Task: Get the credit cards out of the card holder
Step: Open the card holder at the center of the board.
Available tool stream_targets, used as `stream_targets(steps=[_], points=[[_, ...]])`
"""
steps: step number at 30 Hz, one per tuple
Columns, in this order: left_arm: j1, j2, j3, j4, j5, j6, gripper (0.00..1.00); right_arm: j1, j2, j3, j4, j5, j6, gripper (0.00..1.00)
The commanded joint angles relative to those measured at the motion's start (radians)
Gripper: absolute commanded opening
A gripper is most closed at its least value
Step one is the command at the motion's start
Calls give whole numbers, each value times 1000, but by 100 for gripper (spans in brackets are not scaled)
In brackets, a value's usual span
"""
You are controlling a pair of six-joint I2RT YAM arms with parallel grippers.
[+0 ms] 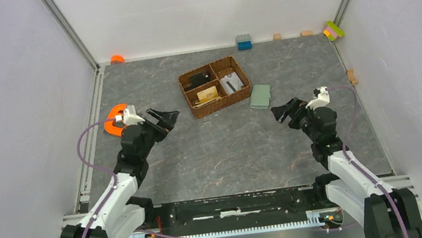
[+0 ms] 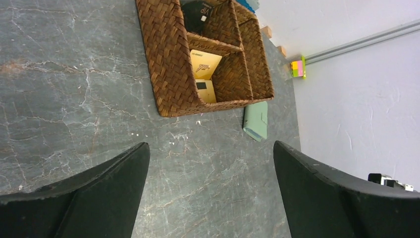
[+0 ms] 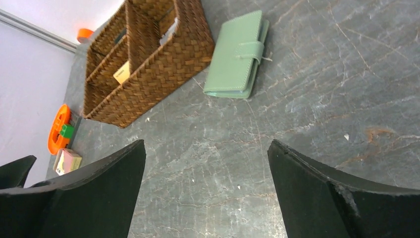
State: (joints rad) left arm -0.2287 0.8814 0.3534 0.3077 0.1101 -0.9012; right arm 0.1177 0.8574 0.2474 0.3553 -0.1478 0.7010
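Note:
The card holder (image 1: 260,96) is a sage-green wallet lying flat on the grey table just right of the basket. It is folded closed, with its strap across it (image 3: 236,54). In the left wrist view the card holder (image 2: 256,120) shows edge-on beyond the basket's corner. The credit cards are hidden from every view. My left gripper (image 1: 169,117) hovers open to the left of the basket, jaws wide and empty (image 2: 210,145). My right gripper (image 1: 280,112) hovers open just near-right of the wallet, with only bare table between its fingers (image 3: 206,142).
A brown wicker divided basket (image 1: 222,102) stands at mid-table and holds a tan card-like item, a dark item and a pale one. An orange letter-e shape (image 1: 113,120) lies at the left. A blue block (image 1: 243,42), coloured blocks (image 1: 333,30) and small wooden blocks line the walls.

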Motion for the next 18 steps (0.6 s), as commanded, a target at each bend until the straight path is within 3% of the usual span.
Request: stream_targets(steps=[1, 8, 17, 18], points=[[-1, 24, 31, 28, 7, -11, 100, 2, 57, 33, 17, -2, -14, 97], [-3, 199, 91, 84, 172, -16, 100, 2, 232, 87, 37, -76, -55, 98], [-4, 252, 99, 88, 164, -4, 100, 2, 481, 164, 170, -149, -49, 99], [-4, 258, 102, 89, 167, -4, 100, 2, 516, 194, 154, -142, -55, 95]])
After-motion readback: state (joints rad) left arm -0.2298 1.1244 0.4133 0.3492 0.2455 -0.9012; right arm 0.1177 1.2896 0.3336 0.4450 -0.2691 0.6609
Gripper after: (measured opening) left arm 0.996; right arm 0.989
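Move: The green card holder lies flat on the table about 9 cm ahead of the right hand, some 4 cm to its left and 12 cm below. The wicker basket's middle is about 14 cm ahead of that hand and 20 cm left, the white packet in it about 15 cm ahead and 14 cm left. From the left hand the card holder is roughly 9 cm ahead, 31 cm to the right and 16 cm lower. Heading for the card holder from above its near side, the right hand sinks about 7 cm and works slightly left and forward, tipping its wide-open fingers some 15 degrees further down. The left hand, also staying wide open, dips about 4 cm and shifts some 2.5 cm right, its fingers tilting down and swinging a little to the right before it settles. Neither hand touches anything yet. ##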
